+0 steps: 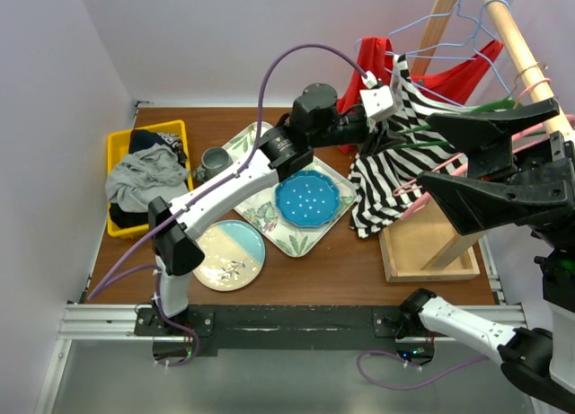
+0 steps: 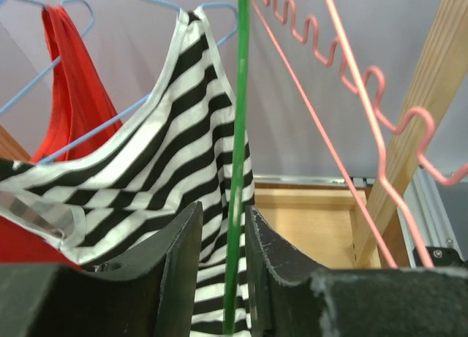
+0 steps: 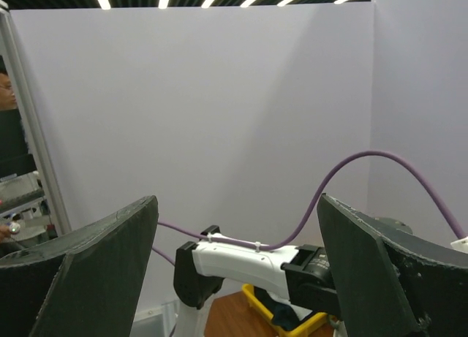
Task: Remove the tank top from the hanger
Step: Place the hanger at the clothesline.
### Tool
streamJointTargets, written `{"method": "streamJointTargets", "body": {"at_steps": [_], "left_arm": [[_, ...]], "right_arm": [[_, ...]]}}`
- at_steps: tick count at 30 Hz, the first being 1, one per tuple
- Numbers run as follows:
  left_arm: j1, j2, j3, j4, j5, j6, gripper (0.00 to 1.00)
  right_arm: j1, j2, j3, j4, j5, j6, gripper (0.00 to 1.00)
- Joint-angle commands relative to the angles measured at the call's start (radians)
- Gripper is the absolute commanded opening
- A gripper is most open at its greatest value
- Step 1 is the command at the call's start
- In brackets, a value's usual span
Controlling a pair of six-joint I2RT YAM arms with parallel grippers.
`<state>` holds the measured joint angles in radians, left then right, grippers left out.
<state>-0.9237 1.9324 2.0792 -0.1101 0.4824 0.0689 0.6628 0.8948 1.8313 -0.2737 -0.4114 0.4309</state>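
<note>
The black-and-white striped tank top hangs on the rack at the right, and the left wrist view shows it draped over a blue wire hanger. My left gripper reaches into the garment's upper part. In its wrist view the left gripper has its jaws a little apart around a thin green hanger wire, with a small gap on each side. My right gripper hovers just right of the tank top. It stands wide open with nothing between its fingers.
A red garment hangs behind on blue hangers. A pink wavy hanger and the wooden rack post are to the right, above the rack's base. A yellow bin of clothes, a mug, a tray holding a blue plate and another plate lie left.
</note>
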Motion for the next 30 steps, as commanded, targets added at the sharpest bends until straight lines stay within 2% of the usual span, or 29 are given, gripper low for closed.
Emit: {"method": "streamJointTargets", "body": {"at_steps": [1, 3, 4, 8, 13, 14, 15, 16, 19, 23, 25, 30], "left_arm": [[-0.001, -0.082, -0.105, 0.096, -0.039, 0.005, 0.38], [0.000, -0.104, -0.136, 0.133, -0.041, 0.002, 0.41], [0.002, -0.107, -0.139, 0.135, -0.042, -0.001, 0.47], [0.005, -0.148, -0.171, 0.132, -0.056, 0.002, 0.56], [0.026, -0.271, -0.382, 0.211, -0.096, 0.011, 0.66], [0.029, -0.327, -0.428, 0.257, -0.103, -0.006, 0.68], [0.029, -0.358, -0.530, 0.283, -0.110, -0.012, 0.75], [0.032, -0.389, -0.583, 0.308, -0.119, -0.017, 1.00], [0.033, -0.495, -0.741, 0.336, -0.136, -0.018, 1.00], [0.031, -0.651, -0.887, 0.264, -0.200, -0.011, 1.00], [0.029, -0.714, -0.979, 0.250, -0.255, -0.012, 1.00], [0.031, -0.920, -1.105, 0.119, -0.402, -0.021, 1.00]], "right_arm": [[0.004, -0.013, -0.018, -0.002, 0.080, -0.009, 0.94], [0.004, -0.010, -0.023, -0.002, 0.082, -0.009, 0.93], [0.004, -0.008, -0.024, -0.004, 0.080, -0.011, 0.93], [0.004, 0.004, -0.023, -0.019, 0.117, -0.020, 0.93], [0.004, 0.032, -0.029, -0.042, 0.238, -0.083, 0.93], [0.004, 0.050, -0.032, -0.042, 0.303, -0.110, 0.93], [0.003, 0.061, -0.035, -0.038, 0.331, -0.125, 0.93], [0.004, 0.075, -0.033, -0.038, 0.357, -0.141, 0.93], [0.004, 0.151, -0.029, -0.029, 0.465, -0.187, 0.93], [0.004, 0.298, 0.051, -0.096, 0.670, -0.205, 0.91], [0.004, 0.384, 0.104, -0.131, 0.820, -0.231, 0.91], [0.004, 0.495, 0.112, -0.017, 1.135, -0.386, 0.88]]}}
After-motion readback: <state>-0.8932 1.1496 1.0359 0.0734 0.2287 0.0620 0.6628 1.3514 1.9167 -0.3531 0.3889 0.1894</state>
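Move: The left hand holds the green hanger's near end; its hook's place on the clothesline is about 24 cm right, level fore-and-aft, and 12 cm up. A pink hanger is 15 cm right and 8 cm back, about level in height; the striped top is 10 cm ahead, 10 right, 16 below. From the empty right hand, the striped top is roughly 32 cm ahead, 12 right, 40 below; the red top 42 ahead, straight on, 36 below. Left dips, opens off the green hanger and withdraws 17 cm left; right swings 27 cm forward, turning clockwise. ##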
